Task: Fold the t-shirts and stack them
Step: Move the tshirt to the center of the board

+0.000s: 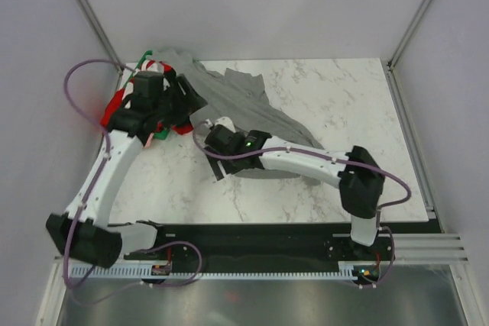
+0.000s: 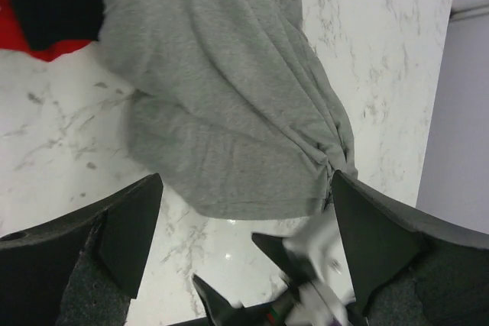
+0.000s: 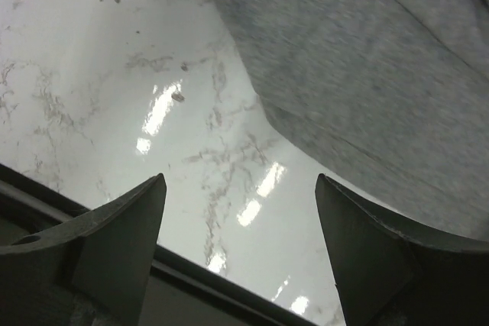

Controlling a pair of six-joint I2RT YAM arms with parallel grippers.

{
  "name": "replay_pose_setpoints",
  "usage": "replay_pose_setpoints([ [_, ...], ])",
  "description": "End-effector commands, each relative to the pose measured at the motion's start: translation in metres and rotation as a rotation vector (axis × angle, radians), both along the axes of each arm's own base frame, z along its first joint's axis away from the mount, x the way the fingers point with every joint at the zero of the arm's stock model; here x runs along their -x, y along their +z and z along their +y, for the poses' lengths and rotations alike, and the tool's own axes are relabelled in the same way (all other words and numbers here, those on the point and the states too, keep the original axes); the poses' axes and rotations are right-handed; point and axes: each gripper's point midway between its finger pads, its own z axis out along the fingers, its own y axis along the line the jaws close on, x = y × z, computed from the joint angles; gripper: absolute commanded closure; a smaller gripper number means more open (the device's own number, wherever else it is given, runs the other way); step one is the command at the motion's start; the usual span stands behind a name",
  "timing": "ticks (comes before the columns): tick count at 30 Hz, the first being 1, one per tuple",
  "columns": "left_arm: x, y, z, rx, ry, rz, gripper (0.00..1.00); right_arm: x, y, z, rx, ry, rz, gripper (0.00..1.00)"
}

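The heather-grey t-shirt (image 1: 244, 104) lies crumpled and spread from the far left corner toward the table's middle. It also shows in the left wrist view (image 2: 229, 112) and in the right wrist view (image 3: 382, 59). Red (image 1: 113, 109), green (image 1: 145, 59) and black cloth is piled at the far left under my left arm. My left gripper (image 1: 191, 101) is open and empty, above the grey shirt's left part (image 2: 244, 227). My right gripper (image 1: 210, 156) is open and empty over bare marble just left of the shirt's near edge (image 3: 241, 242).
The marble table (image 1: 336, 104) has walls at its left, back and right. A black rail (image 1: 252, 234) runs along the near edge and shows in the right wrist view (image 3: 153, 265). My right gripper's fingers (image 2: 283, 265) show low in the left wrist view.
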Motion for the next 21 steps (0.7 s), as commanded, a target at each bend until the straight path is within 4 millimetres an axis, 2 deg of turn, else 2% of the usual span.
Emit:
replay_pose_setpoints([
  [1,0.039,0.011,0.041,-0.071,0.085,-0.081,0.00,-0.013,-0.023,0.028,0.103,0.054,-0.049,0.12],
  [2,0.046,0.010,0.052,-0.093,0.119,-0.092,0.00,-0.020,-0.020,0.037,0.103,0.067,-0.071,0.12],
  [3,0.062,0.009,0.063,-0.114,0.138,-0.116,0.00,-0.024,-0.036,0.040,0.140,0.074,-0.063,0.12],
  [5,0.076,0.006,0.075,-0.138,0.166,-0.127,0.00,-0.035,-0.034,0.048,0.155,0.073,-0.093,0.12],
  [6,0.089,0.005,0.080,-0.152,0.169,-0.144,0.00,-0.037,-0.046,0.051,0.188,0.092,-0.090,0.12],
  [7,0.094,0.004,0.084,-0.162,0.172,-0.148,0.00,-0.040,-0.048,0.053,0.201,0.095,-0.091,0.12],
  [8,0.100,0.003,0.087,-0.167,0.177,-0.155,0.00,-0.045,-0.042,0.062,0.187,0.097,-0.106,0.12],
  [9,0.106,-0.007,0.090,-0.181,0.186,-0.143,0.00,-0.048,-0.044,0.064,0.204,0.111,-0.109,0.12],
  [10,0.114,-0.004,0.094,-0.175,0.195,-0.169,0.00,-0.050,-0.058,0.060,0.258,0.108,-0.104,0.12],
  [11,0.118,-0.007,0.095,-0.173,0.201,-0.172,0.00,-0.056,-0.054,0.064,0.262,0.103,-0.121,0.12],
  [12,0.123,-0.018,0.096,-0.179,0.202,-0.154,0.00,-0.058,-0.064,0.062,0.296,0.105,-0.119,0.12],
  [15,0.132,-0.024,0.100,-0.176,0.216,-0.163,0.00,-0.063,-0.077,0.056,0.344,0.103,-0.123,0.11],
  [19,0.141,-0.019,0.106,-0.176,0.237,-0.201,0.01,-0.069,-0.092,0.052,0.373,0.106,-0.111,0.11],
  [21,0.151,-0.011,0.120,-0.189,0.305,-0.235,0.01,-0.074,-0.101,0.052,0.383,0.106,-0.104,0.12],
])
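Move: The right hand, open and empty, is coming to the left edge of the grey t-shirt's near part: about 7 cm ahead of it, 5 cm to its left and 12 cm below. The clothes pile stands some 25 cm ahead and 25 cm to the left, and the table's front edge runs about 15 cm behind the hand. From the left hand that t-shirt edge lies roughly 5 cm back, 2 cm to the right and 25 cm below. No grip on the cloth yet: the right hand sinks about 10 cm towards the t-shirt's near left edge while easing forward and left by some 5 cm each, fingers kept open and tipping about 20 degrees steeper towards the table. Meanwhile the open left hand clears out, going back and to the left, away from the clothes pile, its fingers levelling a little. ##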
